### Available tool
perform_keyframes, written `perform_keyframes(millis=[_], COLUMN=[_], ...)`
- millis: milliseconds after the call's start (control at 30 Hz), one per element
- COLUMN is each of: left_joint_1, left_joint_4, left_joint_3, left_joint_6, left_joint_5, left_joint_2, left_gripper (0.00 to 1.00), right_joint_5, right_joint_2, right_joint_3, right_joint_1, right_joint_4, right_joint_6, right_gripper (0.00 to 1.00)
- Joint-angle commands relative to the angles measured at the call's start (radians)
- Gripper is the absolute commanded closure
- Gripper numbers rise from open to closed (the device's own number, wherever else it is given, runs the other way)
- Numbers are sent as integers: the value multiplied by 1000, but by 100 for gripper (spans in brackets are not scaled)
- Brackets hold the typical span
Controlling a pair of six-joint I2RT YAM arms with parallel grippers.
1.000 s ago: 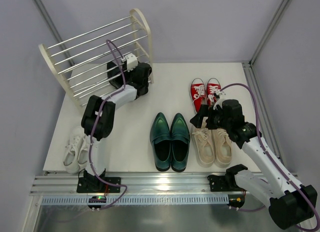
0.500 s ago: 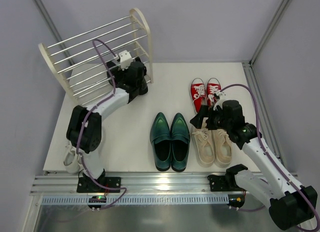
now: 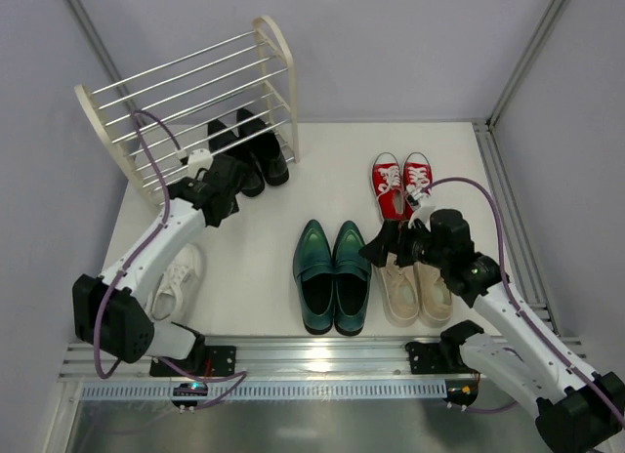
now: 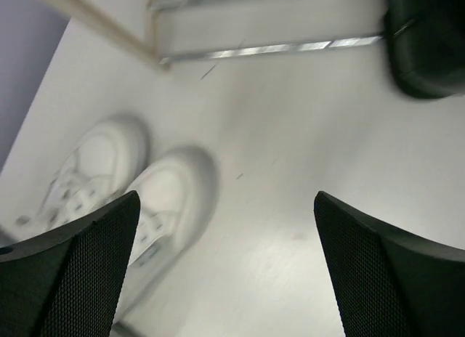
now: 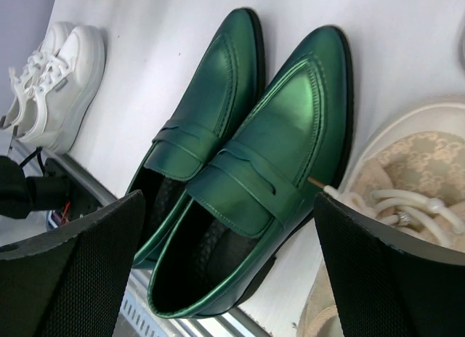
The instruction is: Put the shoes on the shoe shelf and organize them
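The shoe shelf [image 3: 115, 145] stands at the back left, its silver rods [image 4: 270, 50] showing in the left wrist view too. A pair of glossy black dress shoes [image 3: 250, 148] lies side by side at its bottom right, toes in among the rods; one heel [image 4: 427, 50] shows in the left wrist view. My left gripper [image 3: 221, 186] hangs open just in front of them, empty [image 4: 229, 279]. White sneakers [image 3: 177, 277] [image 4: 109, 181] lie at the front left. Green loafers [image 3: 333, 273] [image 5: 247, 148] sit in the front middle, with my right gripper [image 3: 387, 244] [image 5: 229, 271] open above them.
Beige lace-up sneakers [image 3: 420, 289] [image 5: 414, 177] lie right of the loafers, partly under the right arm. Small red sneakers [image 3: 400, 183] with white toes sit behind them. The white sneakers [image 5: 54, 79] also show in the right wrist view. A metal rail [image 3: 312, 360] runs along the front edge.
My left gripper opened, let go of the black shoes at the shelf and pulled back toward the front left. The right gripper moved slightly left and nearer, toward the loafers.
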Motion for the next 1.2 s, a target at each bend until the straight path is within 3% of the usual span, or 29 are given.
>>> perform_keyframes(millis=[0, 133, 267, 433, 667, 833, 1033, 1167], left_joint_1=[77, 160, 246, 305, 375, 565, 744, 776], left_joint_4=[-326, -450, -435, -444, -501, -509, -535, -517], left_joint_3=[-66, -75, -83, -89, -121, -136, -106, -146], left_joint_6=[23, 98, 215, 284, 187, 180, 149, 157], left_joint_5=[80, 110, 383, 547, 501, 505, 375, 396], left_joint_2=[-114, -175, -231, -159, -15, -2, -56, -38], left_gripper=[0, 0, 0, 0, 1, 0, 0, 0], right_joint_5=[-30, -14, 26, 74, 106, 109, 115, 103], right_joint_2=[-22, -3, 12, 0, -38, -80, -121, -129], right_joint_3=[-16, -7, 19, 36, 56, 50, 10, -3], right_joint_1=[55, 147, 241, 336, 402, 430, 448, 448], right_joint_4=[68, 76, 32, -7, -47, -48, -42, -47], right_joint_6=[41, 62, 67, 76, 93, 110, 111, 111], right_gripper=[3, 3, 3, 3, 3, 3, 3, 3])
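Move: The left hand, empty and open, has the white shoes about 17 cm to its left and 16 cm back, some 14 cm lower. The shelf's near left foot is about 18 cm left and 4 cm ahead; the black shoes stand on the shelf 24 cm ahead, 7 cm right. From the right hand, the green shoes lie about 9 cm left, 1 cm back, 12 cm below; the beige shoes 12 cm right, level with it; the red sneakers 26 cm ahead, 9 cm right. Bring the open left gripper back from the shelf about 18 cm and 15 cm to the left, sinking some 7 cm, to hang over the white shoes; tip the fingers to point nearly straight down on the way. Meanwhile draw the open right gripper back and somewhat left towards the green shoes' heel ends, turning it counter-clockwise. Touch nothing yet. ##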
